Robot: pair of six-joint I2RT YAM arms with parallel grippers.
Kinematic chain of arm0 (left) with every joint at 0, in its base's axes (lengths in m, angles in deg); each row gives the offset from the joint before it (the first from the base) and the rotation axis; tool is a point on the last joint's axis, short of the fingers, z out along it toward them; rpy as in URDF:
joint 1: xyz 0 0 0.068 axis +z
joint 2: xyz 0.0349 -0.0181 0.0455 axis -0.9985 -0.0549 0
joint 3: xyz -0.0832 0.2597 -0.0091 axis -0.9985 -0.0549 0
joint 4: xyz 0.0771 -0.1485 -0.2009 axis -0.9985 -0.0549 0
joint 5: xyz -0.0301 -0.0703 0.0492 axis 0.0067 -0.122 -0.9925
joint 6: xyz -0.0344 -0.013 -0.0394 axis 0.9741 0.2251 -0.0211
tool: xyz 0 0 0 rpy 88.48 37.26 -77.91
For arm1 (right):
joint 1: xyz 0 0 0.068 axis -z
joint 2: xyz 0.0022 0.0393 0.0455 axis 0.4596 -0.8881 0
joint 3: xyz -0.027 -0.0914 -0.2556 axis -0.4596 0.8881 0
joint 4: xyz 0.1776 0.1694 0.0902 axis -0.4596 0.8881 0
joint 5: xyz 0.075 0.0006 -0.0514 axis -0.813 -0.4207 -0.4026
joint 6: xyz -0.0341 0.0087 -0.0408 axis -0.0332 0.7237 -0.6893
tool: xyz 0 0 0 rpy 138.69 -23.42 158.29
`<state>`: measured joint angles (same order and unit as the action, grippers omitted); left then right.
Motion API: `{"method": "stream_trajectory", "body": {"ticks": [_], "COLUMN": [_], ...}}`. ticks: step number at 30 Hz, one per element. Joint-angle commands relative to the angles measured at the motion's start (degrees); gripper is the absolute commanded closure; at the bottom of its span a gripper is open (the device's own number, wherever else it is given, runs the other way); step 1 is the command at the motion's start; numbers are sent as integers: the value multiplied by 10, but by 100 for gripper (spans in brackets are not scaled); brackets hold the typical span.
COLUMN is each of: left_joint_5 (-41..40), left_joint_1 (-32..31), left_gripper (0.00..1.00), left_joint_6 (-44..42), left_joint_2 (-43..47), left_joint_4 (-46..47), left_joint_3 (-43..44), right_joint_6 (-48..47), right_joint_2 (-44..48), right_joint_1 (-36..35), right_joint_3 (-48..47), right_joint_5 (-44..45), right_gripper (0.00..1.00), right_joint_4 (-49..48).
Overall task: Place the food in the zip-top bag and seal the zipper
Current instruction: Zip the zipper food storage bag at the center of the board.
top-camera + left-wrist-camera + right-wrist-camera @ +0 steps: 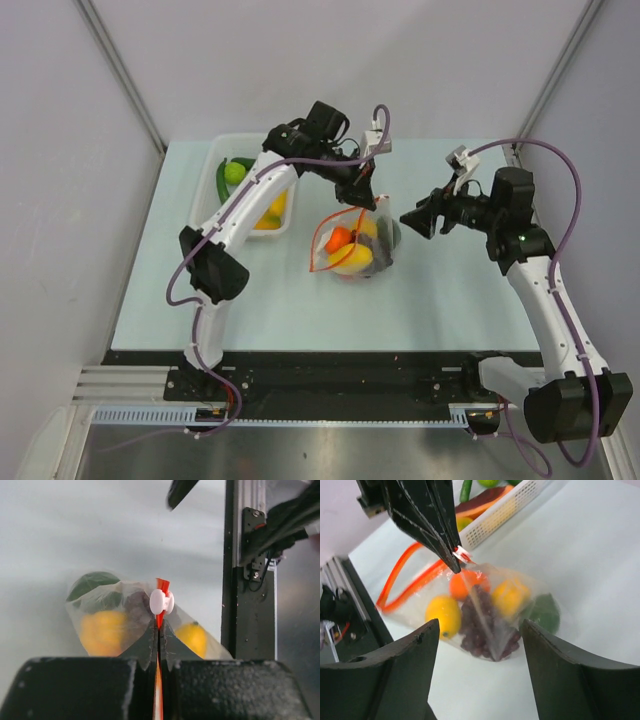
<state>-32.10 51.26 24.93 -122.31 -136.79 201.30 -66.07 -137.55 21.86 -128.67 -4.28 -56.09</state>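
Note:
The zip-top bag (358,248) lies mid-table holding food: a lemon (443,615), an orange piece (462,585), dark grapes (482,625), another yellow piece (510,596) and a green one (543,612). Its red-orange zipper (405,577) loops open on the left side. My left gripper (159,630) is shut on the zipper strip, just below the white slider (161,601), lifting that corner of the bag. From above, the left gripper (375,200) is over the bag's far right corner. My right gripper (415,218) stands open just right of the bag, holding nothing; in its wrist view the right gripper (480,627) faces the bag.
A white tray (222,145) stands at the back left with a lime (235,172), a cucumber (221,185) and a yellow piece (272,212) in it. The tray's perforated wall (510,507) shows behind the bag. A black frame (247,605) runs along the table's near edge.

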Motion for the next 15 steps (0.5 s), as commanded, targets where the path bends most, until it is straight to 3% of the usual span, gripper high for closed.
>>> {"method": "stream_trajectory", "body": {"ticks": [1, 7, 15], "left_joint_5": [86, 93, 100], "left_joint_1": [-25, -46, -47], "left_gripper": [100, 100, 100], "left_joint_6": [-125, -185, -188], "left_joint_2": [-8, 10, -6], "left_joint_4": [-74, -88, -81], "left_joint_3": [50, 1, 8], "right_joint_6": [-140, -234, -350], "right_joint_2": [18, 26, 29], "right_joint_1": [-8, -52, -100], "right_joint_3": [-5, -4, -1], "right_joint_5": [-62, -65, -68], "right_gripper": [32, 46, 59], "right_joint_4": [45, 62, 114]}}
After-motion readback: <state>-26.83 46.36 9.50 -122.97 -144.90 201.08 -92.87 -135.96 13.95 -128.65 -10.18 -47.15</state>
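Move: The slider on the orange zipper sits only about 2 cm to the right of the left hand and 1 cm below it; those shut fingers already pinch the zipper beside it. From the right hand the slider lies roughly 8 cm left and 4 cm ahead, about level. In the bag, the green avocado is some 6 cm left, 2 cm ahead and 7 cm below the right hand, the yellow fruit about 13 cm left, 3 cm back and 6 cm below. Still pinching the zipper beside the slider, the left hand draws it back about 5 cm and slightly right, turning some 15 degrees clockwise, then settles. The right hand follows back and to its left, closing on the slider; it swings counter-clockwise, rolls and tips its fingers up, nearly 30 degrees in all, while they narrow to about half open without clearly touching. ##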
